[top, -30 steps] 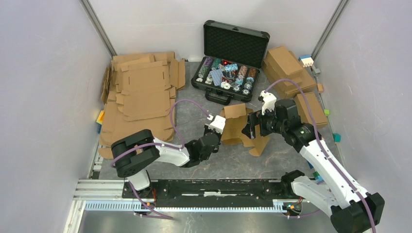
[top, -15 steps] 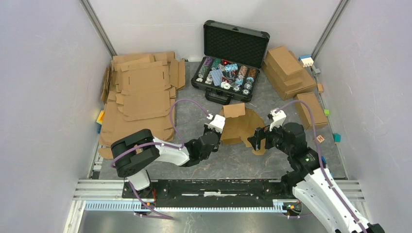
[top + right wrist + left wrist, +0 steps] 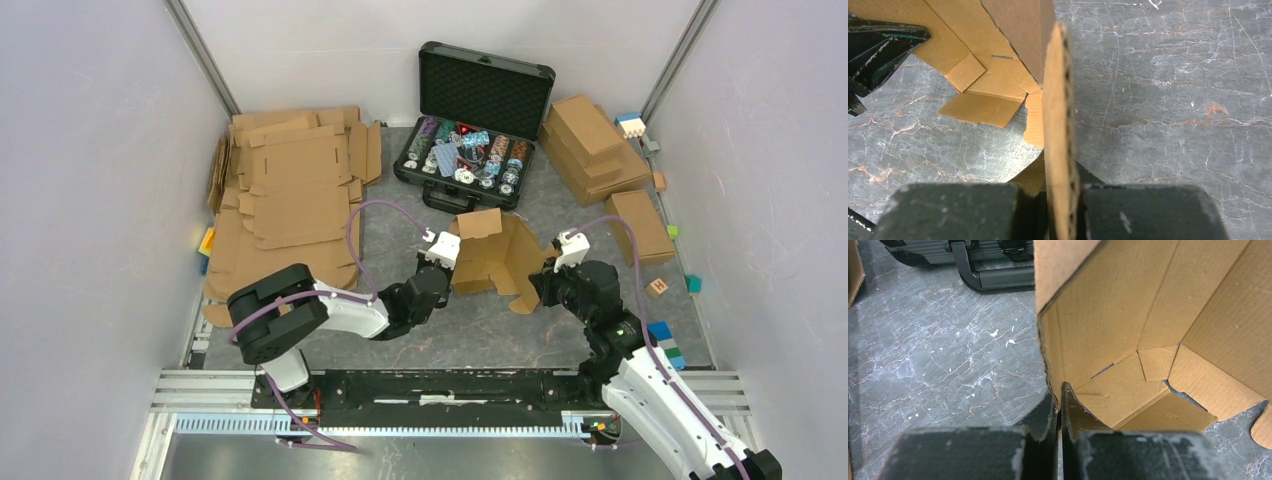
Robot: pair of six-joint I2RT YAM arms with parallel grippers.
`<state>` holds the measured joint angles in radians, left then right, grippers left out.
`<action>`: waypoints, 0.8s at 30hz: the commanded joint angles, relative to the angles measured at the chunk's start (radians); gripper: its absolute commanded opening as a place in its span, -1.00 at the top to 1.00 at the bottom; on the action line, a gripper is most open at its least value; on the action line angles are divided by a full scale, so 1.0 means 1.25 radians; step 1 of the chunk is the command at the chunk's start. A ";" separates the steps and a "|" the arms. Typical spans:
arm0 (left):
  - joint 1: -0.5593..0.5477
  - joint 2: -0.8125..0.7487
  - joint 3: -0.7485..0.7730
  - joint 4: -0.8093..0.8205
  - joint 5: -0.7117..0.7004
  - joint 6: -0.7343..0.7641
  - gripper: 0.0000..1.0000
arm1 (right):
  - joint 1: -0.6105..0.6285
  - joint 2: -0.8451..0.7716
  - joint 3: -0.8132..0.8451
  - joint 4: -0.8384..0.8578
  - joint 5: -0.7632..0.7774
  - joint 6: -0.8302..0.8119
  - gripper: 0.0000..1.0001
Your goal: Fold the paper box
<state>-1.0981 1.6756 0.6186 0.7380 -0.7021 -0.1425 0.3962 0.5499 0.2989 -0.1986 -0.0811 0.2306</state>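
The paper box (image 3: 490, 255) is a half-folded brown cardboard sheet standing on the grey table, its walls raised around an open inside (image 3: 1128, 315). My left gripper (image 3: 447, 270) is shut on the box's left wall, and the wall's raw edge runs down between the black fingers (image 3: 1060, 405). My right gripper (image 3: 542, 285) is shut on the box's right panel. That panel shows edge-on (image 3: 1058, 100) and passes straight between the jaws (image 3: 1060, 185). The left gripper's black body (image 3: 878, 50) appears across the box in the right wrist view.
An open black case of chips (image 3: 470, 150) stands behind the box. Flat cardboard sheets (image 3: 290, 200) are stacked at the left. Folded boxes (image 3: 590, 145) sit at the back right, one nearer (image 3: 640, 225). Small coloured blocks (image 3: 662, 338) lie by the right arm.
My right gripper was open over the box. It has moved down and closed on the right panel, which now stands up. The left gripper has opened and closed again.
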 commanded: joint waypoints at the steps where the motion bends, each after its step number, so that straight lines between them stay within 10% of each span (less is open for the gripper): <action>1: 0.010 -0.003 0.020 -0.015 -0.001 -0.012 0.96 | -0.002 -0.005 0.041 -0.006 -0.038 -0.020 0.83; 24: 0.069 -0.040 0.012 -0.061 0.100 -0.048 0.95 | 0.015 0.110 0.137 -0.069 -0.321 -0.084 0.81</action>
<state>-1.0157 1.6531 0.6239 0.6815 -0.6239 -0.1562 0.4034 0.6746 0.4541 -0.3313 -0.4278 0.1242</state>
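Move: The box's open body, which the right hand works its pinched side panel towards, lies about 9 cm left of that hand, 3 cm ahead and 5 cm lower. Its far flap stands some 12 cm left and 9 cm ahead; the near flap lies about 4 cm left, 6 cm back and well below. From the left hand, already pinching the left wall, the body is some 8 cm right, 2 cm ahead and 4 cm below. Right hand swings the pinched panel about 5 cm left and back, turning counter-clockwise; left keeps hold, easing forward-left. ##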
